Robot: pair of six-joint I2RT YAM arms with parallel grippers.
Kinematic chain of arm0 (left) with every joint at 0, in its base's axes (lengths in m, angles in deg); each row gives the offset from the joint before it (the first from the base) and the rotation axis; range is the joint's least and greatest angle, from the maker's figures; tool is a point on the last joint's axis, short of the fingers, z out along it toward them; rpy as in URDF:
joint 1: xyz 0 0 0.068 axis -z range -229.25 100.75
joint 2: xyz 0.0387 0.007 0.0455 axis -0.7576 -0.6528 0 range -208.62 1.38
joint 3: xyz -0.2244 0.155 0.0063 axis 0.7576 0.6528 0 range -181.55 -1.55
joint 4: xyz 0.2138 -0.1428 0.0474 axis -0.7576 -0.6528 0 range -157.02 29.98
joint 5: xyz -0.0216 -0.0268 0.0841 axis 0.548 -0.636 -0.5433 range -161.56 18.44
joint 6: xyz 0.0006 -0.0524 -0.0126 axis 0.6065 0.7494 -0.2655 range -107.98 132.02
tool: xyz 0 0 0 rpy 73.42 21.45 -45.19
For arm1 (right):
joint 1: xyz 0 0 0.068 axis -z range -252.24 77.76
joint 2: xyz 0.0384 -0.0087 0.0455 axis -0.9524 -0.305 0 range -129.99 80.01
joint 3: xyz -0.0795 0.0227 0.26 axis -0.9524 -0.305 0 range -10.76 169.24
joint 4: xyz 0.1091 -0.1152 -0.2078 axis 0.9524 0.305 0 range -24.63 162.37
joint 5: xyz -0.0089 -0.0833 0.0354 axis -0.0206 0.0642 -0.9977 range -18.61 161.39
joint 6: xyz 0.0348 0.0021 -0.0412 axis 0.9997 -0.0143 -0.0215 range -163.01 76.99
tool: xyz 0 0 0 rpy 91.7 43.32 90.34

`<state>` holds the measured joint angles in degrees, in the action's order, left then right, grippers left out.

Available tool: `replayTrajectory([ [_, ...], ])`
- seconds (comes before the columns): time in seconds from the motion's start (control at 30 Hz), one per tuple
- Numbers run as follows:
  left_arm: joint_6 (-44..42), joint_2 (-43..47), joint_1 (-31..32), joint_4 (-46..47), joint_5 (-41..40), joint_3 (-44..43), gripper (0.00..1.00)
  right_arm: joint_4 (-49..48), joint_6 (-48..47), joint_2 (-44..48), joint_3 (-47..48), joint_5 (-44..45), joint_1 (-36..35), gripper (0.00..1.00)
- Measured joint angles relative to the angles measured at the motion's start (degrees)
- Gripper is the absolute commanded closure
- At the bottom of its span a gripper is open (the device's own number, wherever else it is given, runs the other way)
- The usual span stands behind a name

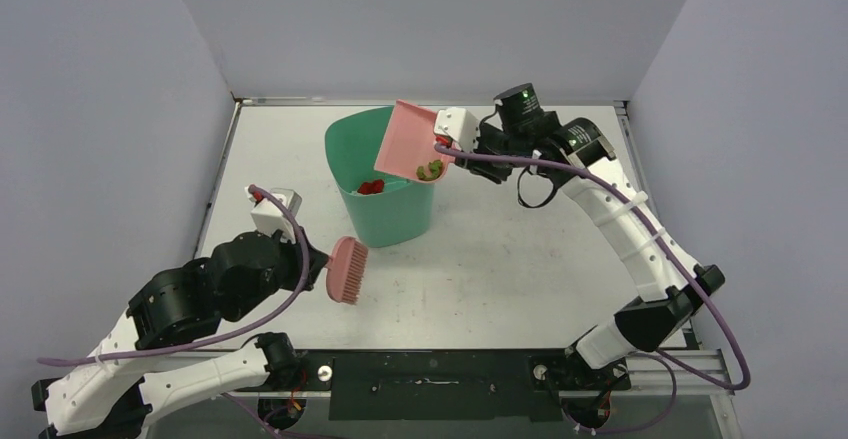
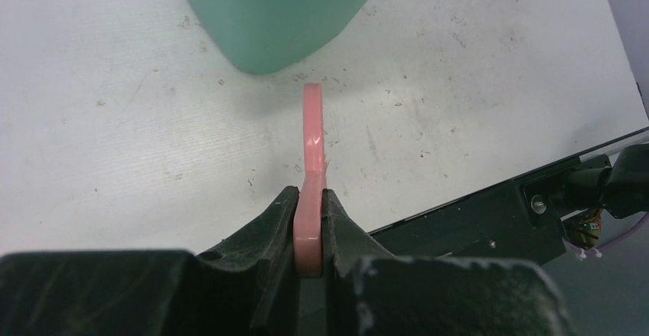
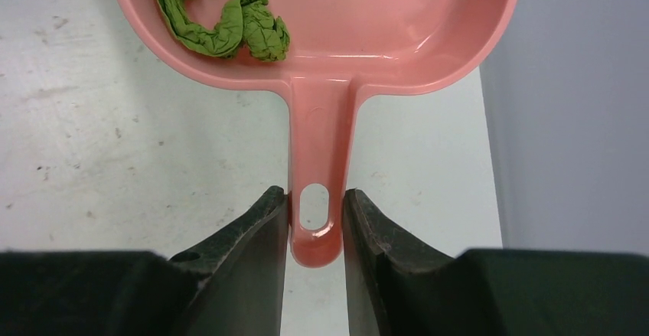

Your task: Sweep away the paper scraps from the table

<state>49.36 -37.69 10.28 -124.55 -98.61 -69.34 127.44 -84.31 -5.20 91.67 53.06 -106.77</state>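
My right gripper is shut on the handle of the pink dustpan, held tilted over the teal bin. An olive green paper scrap lies in the pan's low corner above the bin's mouth. A red paper scrap lies inside the bin. My left gripper is shut on the handle of the pink brush, which hangs well above the white table in front of the bin.
The teal bin stands in the middle of the table, close ahead of the brush. Grey walls enclose the left, back and right sides. A black metal rail runs along the near edge between the arm bases.
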Motion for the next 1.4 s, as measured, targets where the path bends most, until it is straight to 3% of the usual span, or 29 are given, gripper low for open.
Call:
replayTrajectory([
  [0.37,-0.2,1.4,0.0,0.2,0.4,2.9,1.0,-4.1,1.6,-12.2,14.1,19.6,-1.8,0.95],
  [0.57,-0.5,3.3,0.0,0.3,0.5,3.6,1.0,-7.7,-3.4,-12.3,14.4,33.3,-9.7,0.95],
  [0.8,-0.8,4.3,0.0,0.5,0.7,4.6,1.0,-19.2,-16.7,-10.8,4.2,51.6,-20.9,0.95],
  [0.97,-1.4,4.8,0.0,0.5,0.9,4.9,1.0,-30.8,-30.4,-10.3,-8.0,62.5,-22.9,0.95],
  [1.13,-1.9,5.5,0.0,0.5,0.9,4.9,1.0,-37.7,-38.1,-10.2,-11.5,67.1,-22.9,0.95],
  [1.4,-2.3,5.5,0.0,0.8,0.9,5.2,1.0,-39.8,-39.1,-8.7,-11.3,69.1,-22.9,0.95],
])
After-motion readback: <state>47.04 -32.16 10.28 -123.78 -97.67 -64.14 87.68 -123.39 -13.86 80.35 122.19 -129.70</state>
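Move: The bin, which the dustpan's load is bound for, has its middle about 15 cm left of the right hand, 6 cm farther out and 15 cm below; the dustpan already reaches over its rim. The green scrap lies in the dustpan, some 8 cm left of the hand, 2 cm back and 3 cm below. The red scraps lie in the bin, about 18 cm left, 6 cm ahead and 25 cm down. From the left hand the bin is roughly 19 cm ahead, 10 cm right and 14 cm below. The dustpan, still pinched by its handle, is carried forward about 8 cm along the bin's right side, then tipped some 70 degrees: the right hand rolls its left side down while its fingers swing up and round to point forward. During the tip the hand drifts a few centimetres left and rises, dips, then rises again to end about 5 cm higher. ##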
